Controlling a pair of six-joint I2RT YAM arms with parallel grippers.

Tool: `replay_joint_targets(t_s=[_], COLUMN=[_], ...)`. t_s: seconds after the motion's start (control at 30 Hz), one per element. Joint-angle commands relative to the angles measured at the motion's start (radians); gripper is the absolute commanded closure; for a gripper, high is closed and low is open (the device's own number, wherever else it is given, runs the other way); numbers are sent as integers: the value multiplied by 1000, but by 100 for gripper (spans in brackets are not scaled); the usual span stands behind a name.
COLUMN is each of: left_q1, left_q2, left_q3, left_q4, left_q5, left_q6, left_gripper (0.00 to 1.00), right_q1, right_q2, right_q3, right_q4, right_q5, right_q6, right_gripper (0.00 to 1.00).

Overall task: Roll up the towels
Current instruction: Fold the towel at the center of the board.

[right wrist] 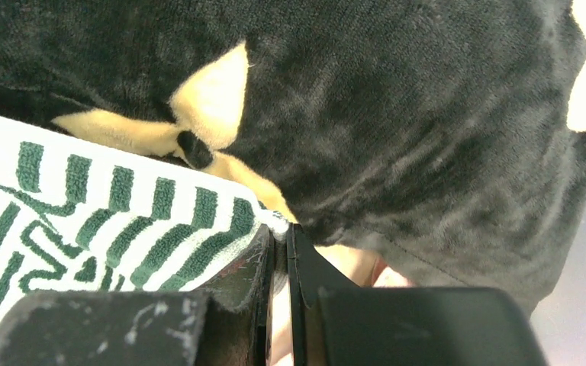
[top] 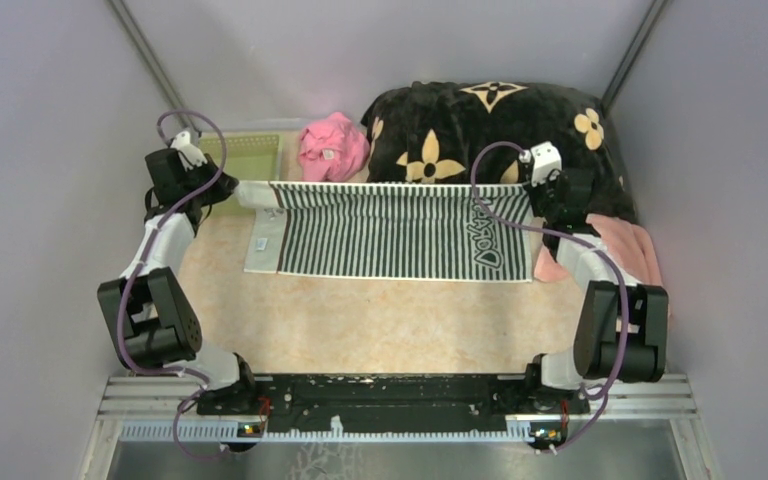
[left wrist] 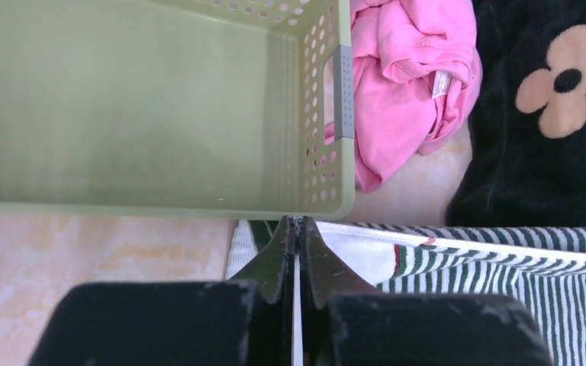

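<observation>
The dark green and white striped towel (top: pixel 390 232) lies spread across the middle of the table, its far edge stretched between my two grippers. My left gripper (top: pixel 228 190) is shut on the towel's far left corner (left wrist: pixel 427 255), with the jaws pressed together (left wrist: pixel 297 225) just short of the basket rim. On the far right corner (right wrist: pixel 84 221) my right gripper (top: pixel 535 200) is shut, and a white tuft of terry sticks out between its tips (right wrist: pixel 281 232). The pale salmon-pink towel (top: pixel 628 245) lies bunched at the right, partly under my right arm.
A pale green perforated basket (top: pixel 260 150) (left wrist: pixel 160 207) stands at the far left, right in front of my left gripper. A bright pink garment (top: pixel 332 147) (left wrist: pixel 404 84) lies beside it. The big black blanket with tan flowers (top: pixel 480 125) (right wrist: pixel 389 114) fills the far right.
</observation>
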Motion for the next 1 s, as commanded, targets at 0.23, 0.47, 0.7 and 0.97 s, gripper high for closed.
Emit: replay_joint_targets(t_s=[0.23, 0.47, 0.7, 0.97], left_q1=[35, 41, 42, 43], left_q2=[-149, -177, -237, -222], left_q3=[-109, -194, -161, -196], left_q4=[52, 67, 36, 62], left_q5=[-1, 0, -17, -18], left_q6=[-2, -28, -18, -22], left_gripper=[100, 100, 100, 100], right_q1=[-13, -13, -13, -13], right_q2=[-192, -236, -303, -295], right_q3=[-121, -214, -208, -236], right_q4=[111, 146, 138, 161], right_q5=[84, 139, 120, 117], right_q6=[24, 74, 89, 98], right_gripper=[100, 100, 100, 100])
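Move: Both hands already hold the striped towel's far hem off the board. Its near left corner lies about 17 cm back and 1 cm right of the left hand; its near right corner is some 18 cm back and 2 cm right of the right hand, both roughly 10 cm below. The basket's middle is about 7 cm ahead and 3 cm left of the left hand, the black blanket's some 15 cm ahead and 8 cm left of the right. Still pinching the raised hem, both hands draw back about 5 cm towards the near edge, rising, dipping, rising. ##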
